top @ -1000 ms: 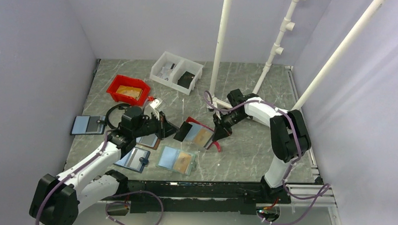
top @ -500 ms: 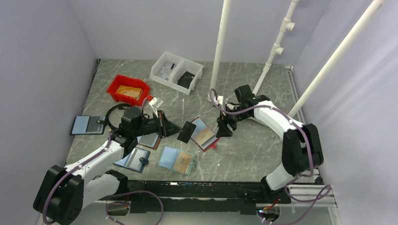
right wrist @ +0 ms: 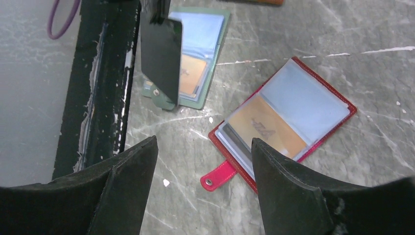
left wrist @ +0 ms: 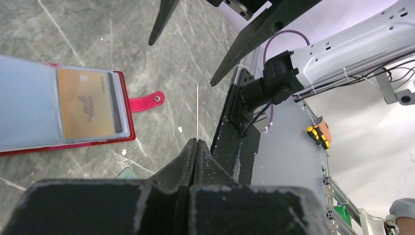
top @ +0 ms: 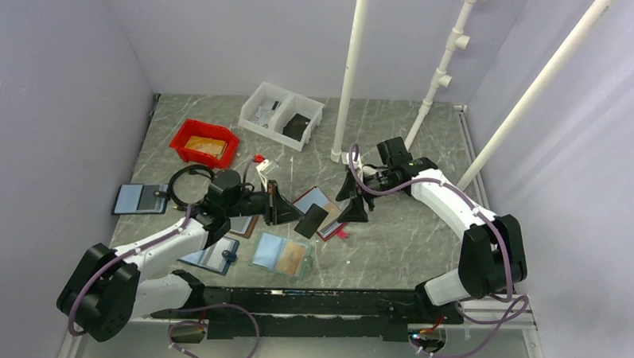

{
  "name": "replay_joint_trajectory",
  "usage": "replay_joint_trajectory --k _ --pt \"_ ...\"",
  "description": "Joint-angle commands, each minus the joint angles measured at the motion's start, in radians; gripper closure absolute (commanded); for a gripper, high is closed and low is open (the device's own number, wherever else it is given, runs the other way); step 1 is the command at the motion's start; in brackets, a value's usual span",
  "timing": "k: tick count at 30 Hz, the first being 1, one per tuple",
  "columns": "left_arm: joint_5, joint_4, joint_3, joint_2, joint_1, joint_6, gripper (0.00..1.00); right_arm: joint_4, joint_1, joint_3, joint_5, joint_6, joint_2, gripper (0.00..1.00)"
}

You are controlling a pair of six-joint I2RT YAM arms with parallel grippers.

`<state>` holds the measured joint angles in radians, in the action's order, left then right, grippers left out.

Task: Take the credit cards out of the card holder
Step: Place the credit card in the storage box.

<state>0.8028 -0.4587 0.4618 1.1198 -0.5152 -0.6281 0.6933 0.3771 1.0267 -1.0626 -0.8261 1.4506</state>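
Observation:
The red card holder [top: 322,208] lies open and flat on the table, its pink tab [right wrist: 219,176] pointing toward the near edge. Its sleeves show a tan-orange credit card [right wrist: 266,128] and a pale blue-grey one [right wrist: 304,98]. My right gripper [top: 352,207] hovers just right of the holder, open with nothing between its fingers [right wrist: 128,186]. My left gripper [top: 294,212] is shut on a dark card [top: 311,220], held upright over the holder's near-left edge. In the left wrist view this dark card [left wrist: 197,110] shows only as a thin edge above the closed left gripper [left wrist: 196,142].
A light teal holder [top: 282,253] with an orange card lies near the front, a brown holder [top: 215,253] to its left, and another holder [top: 140,198] far left. A red bin [top: 205,142] and white bin [top: 281,114] stand behind. White pipes [top: 348,84] rise at the back.
My right gripper let go of the red holder's edge, opened and drew back a little; the holder dropped flat. My left gripper carried the dark card to the right.

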Motion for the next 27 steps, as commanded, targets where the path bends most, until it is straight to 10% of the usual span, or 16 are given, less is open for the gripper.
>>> replay_joint_trajectory --k 1,11,19,23,27 --pt "0.030 -0.024 0.054 0.040 -0.029 0.044 1.00 -0.089 0.003 -0.003 -0.110 0.083 0.017 0.28" --pt "0.041 -0.045 0.088 0.102 -0.066 0.051 1.00 -0.084 0.065 0.030 -0.193 0.174 0.113 0.41" --pt "0.026 -0.041 0.079 0.104 -0.071 0.056 1.00 0.145 0.079 0.137 -0.298 0.015 0.217 1.00" --pt "0.004 -0.007 0.082 0.089 -0.072 0.060 1.00 0.268 0.079 0.176 -0.301 -0.120 0.230 1.00" --pt "-0.050 0.125 0.108 0.052 -0.069 0.082 0.65 0.294 0.080 0.185 -0.240 -0.171 0.204 1.00"
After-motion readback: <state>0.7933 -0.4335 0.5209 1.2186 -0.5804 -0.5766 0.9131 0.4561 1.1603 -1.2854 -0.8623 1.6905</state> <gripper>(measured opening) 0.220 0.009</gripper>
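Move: The black credit card, pinched in the left fingers, has its middle about 7 cm to the right hand's left and 4 cm back, roughly level with it. The open right gripper, where the card is being taken, lies some 10 cm to the left hand's right and 3 cm ahead. About 13 cm lower, the red card holder is 5 cm right and 4 cm ahead of the left hand; the green card holder is 4 cm left and 9 cm back of it. The credit card changes hands in the air: the right hand travels about 5 cm back and left onto the card's free edge, rolling some 20 degrees about its fingers, and its wide-open fingers shut to pinch that edge. The left hand, still gripping, brings the card about 2 cm right and a little down to meet it, holds there, then parts its fingers slightly at the very end. ##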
